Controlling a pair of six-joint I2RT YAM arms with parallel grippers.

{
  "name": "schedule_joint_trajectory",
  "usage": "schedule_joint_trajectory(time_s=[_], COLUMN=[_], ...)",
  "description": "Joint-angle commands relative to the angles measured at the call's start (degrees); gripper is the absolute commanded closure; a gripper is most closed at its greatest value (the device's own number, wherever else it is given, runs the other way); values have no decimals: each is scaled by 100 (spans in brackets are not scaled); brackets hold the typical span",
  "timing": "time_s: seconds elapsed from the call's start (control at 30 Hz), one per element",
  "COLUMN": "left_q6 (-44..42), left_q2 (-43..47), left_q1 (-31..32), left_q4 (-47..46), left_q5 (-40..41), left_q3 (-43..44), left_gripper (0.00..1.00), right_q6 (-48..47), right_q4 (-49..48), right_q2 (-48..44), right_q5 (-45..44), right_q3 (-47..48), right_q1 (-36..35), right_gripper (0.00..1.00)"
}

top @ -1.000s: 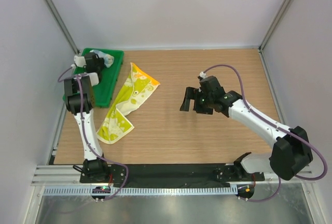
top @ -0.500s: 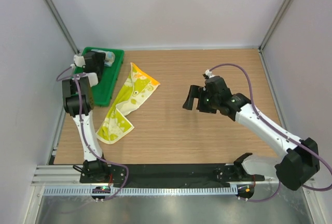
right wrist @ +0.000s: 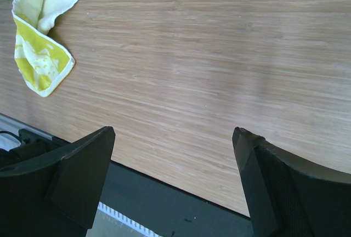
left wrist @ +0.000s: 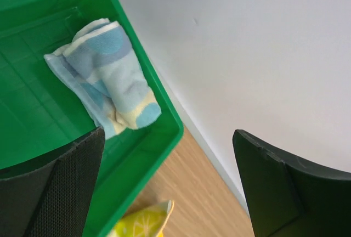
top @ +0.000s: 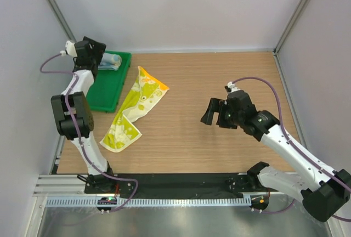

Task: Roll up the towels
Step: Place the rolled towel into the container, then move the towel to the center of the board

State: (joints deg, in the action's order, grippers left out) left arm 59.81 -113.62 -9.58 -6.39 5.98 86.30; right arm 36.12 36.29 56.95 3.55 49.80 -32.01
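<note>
A light blue towel (left wrist: 107, 75) lies rolled up in the back of the green tray (left wrist: 164, 111); from above the same blue towel (top: 110, 61) shows beside my left gripper (top: 94, 56). The left gripper (left wrist: 169, 135) hangs open above the tray's back corner and holds nothing. The yellow-green towel (top: 135, 107) lies flat and crumpled on the wooden table, right of the tray (top: 107, 95). My right gripper (top: 215, 113) hovers open and empty over bare table, well to the right of it. In the right wrist view the yellow-green towel (right wrist: 40, 56) shows at the far left, the right gripper (right wrist: 173, 133) above the table's near edge.
A white back wall (left wrist: 263, 56) runs close behind the tray. A black strip and metal rail (top: 181, 185) border the table's near edge. Grey side walls stand on both sides.
My left gripper has opened and risen toward the back left, leaving the blue towel in the tray. The right arm has drifted right and nearer, still open.
</note>
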Motion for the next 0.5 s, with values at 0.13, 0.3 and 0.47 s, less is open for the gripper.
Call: schedule_joint_trajectory(time_s=[0.13,0.3,0.47], left_q6=[-1699,-2157,-2518], left_q2=[1325,1054,-69], left_q1=[834,1687,2399], left_q4=[1684,2177,3132], left_q5=[-141,-167,622], left_q3=[-218,-281,674], left_gripper=[3,3,3], right_q6=[97,115,88], right_q4=[53,184,448], right_q2=[-131,-298,-465], right_q5=[154,172,146], right_q3=[-172,-252,-330], right_q1=[-25,-104,-121], right_gripper=[5,6,7])
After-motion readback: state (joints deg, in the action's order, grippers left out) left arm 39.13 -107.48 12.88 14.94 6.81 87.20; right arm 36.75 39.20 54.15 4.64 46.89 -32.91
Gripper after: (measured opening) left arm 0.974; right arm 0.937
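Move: The left hand, empty and wide open, is high over the container's far end; the middle of the yellow-green towel lies about 17 cm back towards the base, 17 cm to its right and 17 cm below. The rolled blue towel lies some 8 cm ahead, 3 cm to the right and 14 cm below this hand, and the container's middle about 5 cm back, straight beneath. From the right hand, the yellow-green towel is roughly 20 cm ahead, 33 cm to the left and 16 cm below. The left hand leaves the rolled blue towel and the container, rising about 6 cm as it starts back, then sweeps some 20 cm to the right (7 cm back in all) and sinks again by about 8 cm from its peak, ending above the orange end of the yellow-green towel. On the way it turns some 30 degrees clockwise, its left side rising and the fingers tipping further down, still wide open and touching nothing, while the right hand, also open, eases a couple of centimetres back and down. ##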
